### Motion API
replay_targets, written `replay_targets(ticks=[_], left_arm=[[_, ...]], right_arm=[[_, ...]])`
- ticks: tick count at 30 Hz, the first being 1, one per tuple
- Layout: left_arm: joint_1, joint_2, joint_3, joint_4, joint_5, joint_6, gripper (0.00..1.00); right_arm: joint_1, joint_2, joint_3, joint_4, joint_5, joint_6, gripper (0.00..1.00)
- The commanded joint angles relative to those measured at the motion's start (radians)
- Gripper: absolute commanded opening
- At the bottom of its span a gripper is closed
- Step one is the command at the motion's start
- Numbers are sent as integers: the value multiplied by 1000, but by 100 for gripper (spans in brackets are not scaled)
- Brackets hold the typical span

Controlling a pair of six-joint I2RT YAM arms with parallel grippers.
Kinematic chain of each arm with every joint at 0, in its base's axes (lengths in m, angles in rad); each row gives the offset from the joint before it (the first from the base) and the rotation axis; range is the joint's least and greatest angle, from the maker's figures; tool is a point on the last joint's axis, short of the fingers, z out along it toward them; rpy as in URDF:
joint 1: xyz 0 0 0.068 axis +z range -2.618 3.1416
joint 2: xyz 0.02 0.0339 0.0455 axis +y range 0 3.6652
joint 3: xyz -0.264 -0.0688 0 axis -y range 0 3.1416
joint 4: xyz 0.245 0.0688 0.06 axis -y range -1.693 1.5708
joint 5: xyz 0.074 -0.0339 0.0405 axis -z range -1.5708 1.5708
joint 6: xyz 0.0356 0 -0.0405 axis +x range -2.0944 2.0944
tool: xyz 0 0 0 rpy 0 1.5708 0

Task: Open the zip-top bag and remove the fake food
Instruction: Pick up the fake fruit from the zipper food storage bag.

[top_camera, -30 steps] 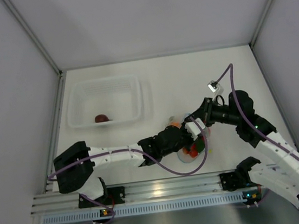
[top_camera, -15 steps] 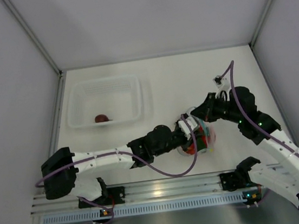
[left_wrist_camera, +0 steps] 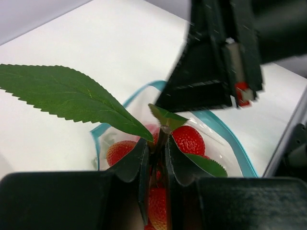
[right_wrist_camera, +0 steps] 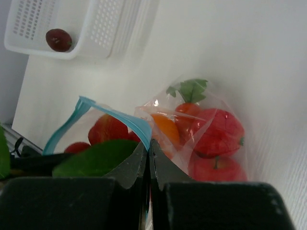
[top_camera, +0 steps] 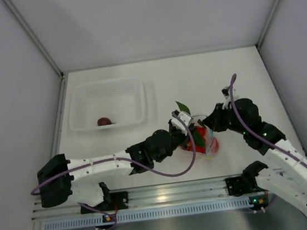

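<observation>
The zip-top bag [right_wrist_camera: 211, 120] lies between both arms, its teal zip strip [left_wrist_camera: 225, 135] gaping open. My right gripper [right_wrist_camera: 149, 140] is shut on that strip's edge and holds the bag [top_camera: 212, 144] up. Still inside are an orange [right_wrist_camera: 165, 127], a carrot [right_wrist_camera: 188, 106] and red round fruits [right_wrist_camera: 218, 132]. My left gripper [left_wrist_camera: 160, 152] is shut on the stem of the red berry cluster [left_wrist_camera: 188, 139] at the bag's mouth. The cluster's long green leaf [left_wrist_camera: 72, 96] sticks out over the table [top_camera: 183, 107]. My left gripper [top_camera: 184, 129] sits just left of my right gripper [top_camera: 211, 127].
A white plastic basket [top_camera: 80, 110] stands at the back left and holds a small dark purple-brown piece [top_camera: 105, 121], also visible in the right wrist view [right_wrist_camera: 58, 39]. White walls close the table on three sides. Purple cables loop over both arms.
My left gripper has drawn back to the left with the berry cluster, and the leaf now stands out of the bag. The right arm has shifted slightly, keeping its hold on the zip edge.
</observation>
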Motion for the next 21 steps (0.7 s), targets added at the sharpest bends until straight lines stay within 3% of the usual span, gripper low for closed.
replay_targets(ticks=[1,14,21], left_arm=[[-3,-33,18,81,-201,-66,0],[-3,-117,39,84,-151,-371,0],[-1,-187,55,124,-45,-383,0]], right_arm=[[26,-63,-36,48,30,5,0],[68,-62,-33,68,93,26,0],[178,-33,-3,52,242,43,0]])
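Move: The fruit bunch already hangs by its stem in my left fingers at the bag's mouth. The white basket is about 38 cm left of that hand, 25 cm farther out and 12 cm lower. The bag rim, pinched in my right fingers, is some 6 cm right of my left hand, 2 cm ahead and level; the red fruits still bagged lie 8 cm right, 1 cm ahead, 12 cm down. From my right hand the basket is roughly 44 cm left, 23 cm ahead, 12 cm down. Keeping my pinch on the stem, I ease my left hand forward and left about 2 cm, swinging it slightly counter-clockwise, then raise it some 6.5 cm while it drifts back, drawing the bunch up out of the bag mouth. As I lift, my wrist rolls about 20 degrees, right side up. My right hand keeps the bag rim pinched, sinking 1 to 2 cm. ##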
